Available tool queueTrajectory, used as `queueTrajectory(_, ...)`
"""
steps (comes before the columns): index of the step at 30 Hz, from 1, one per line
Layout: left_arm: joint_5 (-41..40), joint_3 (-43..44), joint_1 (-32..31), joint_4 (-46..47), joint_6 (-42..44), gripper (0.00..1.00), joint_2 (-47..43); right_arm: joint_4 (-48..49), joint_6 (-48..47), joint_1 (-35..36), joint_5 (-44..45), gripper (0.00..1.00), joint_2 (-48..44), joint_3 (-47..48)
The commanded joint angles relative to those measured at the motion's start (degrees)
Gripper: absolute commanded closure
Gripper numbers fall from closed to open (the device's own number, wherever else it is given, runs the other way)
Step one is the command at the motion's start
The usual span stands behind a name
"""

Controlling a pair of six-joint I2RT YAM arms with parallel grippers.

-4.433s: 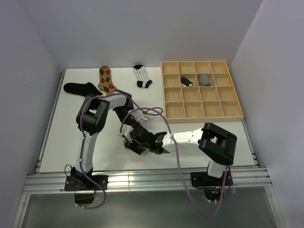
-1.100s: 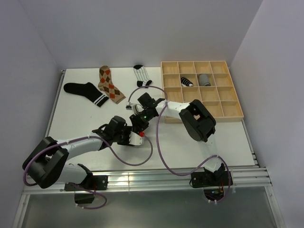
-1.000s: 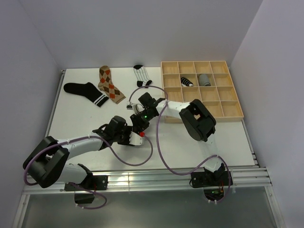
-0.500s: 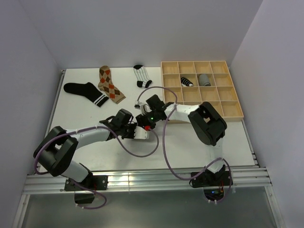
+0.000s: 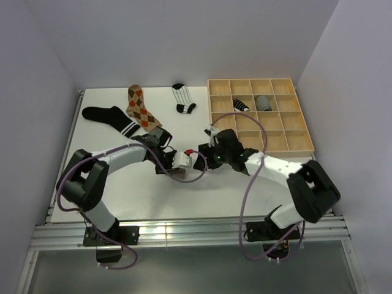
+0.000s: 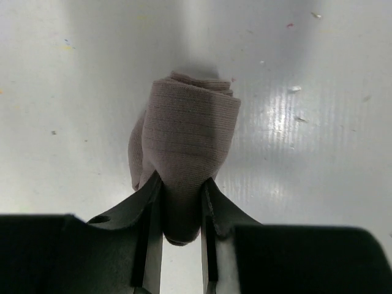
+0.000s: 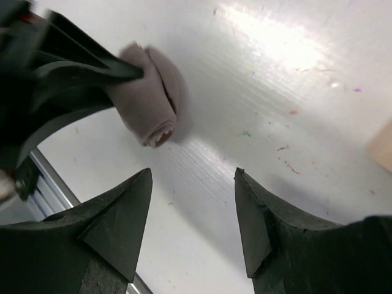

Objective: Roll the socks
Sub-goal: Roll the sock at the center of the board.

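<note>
A rolled taupe sock (image 6: 187, 141) lies on the white table, and my left gripper (image 6: 182, 179) is shut on its near end. The right wrist view shows the same roll (image 7: 150, 104) with its spiral end facing the camera, held from the left by the left gripper's dark fingers (image 7: 73, 73). My right gripper (image 7: 193, 174) stands open a little way from the roll, nothing between its fingers. From above, the left gripper (image 5: 184, 162) and right gripper (image 5: 208, 156) meet mid-table and partly hide the roll. Flat socks lie at the back: black with white bands (image 5: 110, 116), argyle (image 5: 139, 109), striped (image 5: 182, 99).
The wooden grid tray (image 5: 263, 151) sits at the back right. It holds a rolled black-and-white sock (image 5: 241, 105) and a rolled grey sock (image 5: 263, 102) in neighbouring cells. Purple cables loop round both arms near the middle of the table.
The left gripper has closed on the rolled sock and moved it slightly toward the back. The right gripper has opened, let go and drawn back to the right, its elbow swinging out.
</note>
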Motion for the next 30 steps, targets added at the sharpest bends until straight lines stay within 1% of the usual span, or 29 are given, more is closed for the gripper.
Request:
queueTrajectory(1,6.84,4.98,1.94,-16.95,1.25,1.00,4.82,9.45,4.22,-0.09,6.97,0.37,-9.12,-5.19)
queueTrajectory(3,7.89,7.01,2.90,-20.99,1.69,1.00,7.45,11.91,4.58,0.00,11.00,0.37,-12.91,-9.31)
queueTrajectory(4,8.25,8.59,3.17,-21.88,1.95,1.00,8.25,12.53,4.23,0.00,12.51,0.37,-17.02,-10.73)
queueTrajectory(6,8.78,9.83,3.87,-24.51,2.13,1.00,10.44,14.29,3.79,0.26,15.06,0.37,-21.17,-14.76)
queueTrajectory(7,8.95,11.22,3.96,-25.22,2.31,1.00,11.33,14.73,3.26,0.35,16.81,0.37,-25.11,-15.91)
queueTrajectory(10,10.44,14.56,4.66,-29.43,3.53,1.00,15.37,15.43,0.81,2.80,22.52,0.38,-32.24,-19.96)
queueTrajectory(11,10.54,15.36,5.01,-30.14,3.28,1.00,16.34,15.61,-0.07,4.20,22.80,0.38,-33.48,-20.58)
queueTrajectory(14,10.54,17.82,5.81,-32.17,3.54,1.00,19.77,14.31,-3.32,7.72,27.54,0.38,-35.17,-21.20)
queueTrajectory(15,10.45,18.27,6.07,-32.26,3.28,1.00,21.17,13.51,-5.42,11.21,30.16,0.38,-34.65,-19.89)
queueTrajectory(17,10.36,19.93,6.07,-33.57,3.01,1.00,22.49,10.80,-9.20,15.71,34.12,0.39,-30.96,-17.52)
queueTrajectory(18,10.45,20.64,6.07,-34.45,3.01,1.00,24.15,10.00,-10.35,20.00,35.54,0.39,-29.38,-14.72)
queueTrajectory(20,10.36,22.31,6.16,-35.24,2.57,1.00,25.57,7.02,-13.42,23.71,39.39,0.39,-22.71,-11.46)
queueTrajectory(21,10.19,22.49,6.16,-35.34,2.66,1.00,26.27,6.13,-14.48,26.60,40.37,0.39,-17.73,-8.14)
queueTrajectory(25,9.48,22.66,6.16,-34.72,2.22,1.00,27.24,3.40,-19.23,31.10,44.86,0.39,-7.78,-1.00)
queueTrajectory(26,9.48,22.75,6.16,-34.81,2.22,1.00,27.51,2.96,-21.50,31.64,44.95,0.38,-6.35,0.06)
queueTrajectory(30,9.22,22.84,6.34,-35.07,2.31,1.00,28.65,0.32,-24.86,32.52,44.60,0.36,0.67,6.73)
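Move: The grey-brown sock, folded over, is still pinched in the left fingers, its middle about 3 cm to the right of that hand and roughly level fore and aft. From the right hand the same sock lies some 8 cm to the left, about 2 cm back and 5 cm below. From the left hand, the argyle sock lies about 25 cm ahead and 11 cm left. The compartment tray's middle is roughly 18 cm ahead of the right hand and 23 cm to its right. The right hand, fingers open and empty, first climbs about 7 cm while swinging clear to the right, then loops back and to the left and comes down some 5 cm towards the near side of the sock's free end, rolling about 40 degrees about its own pointing line and not yet touching the sock. Meanwhile the left hand keeps its pinch low over the table and turns the sock with the wrist, its fingertips swinging some 35 degrees to point back towards the base as the hand draws back about 2 cm. ##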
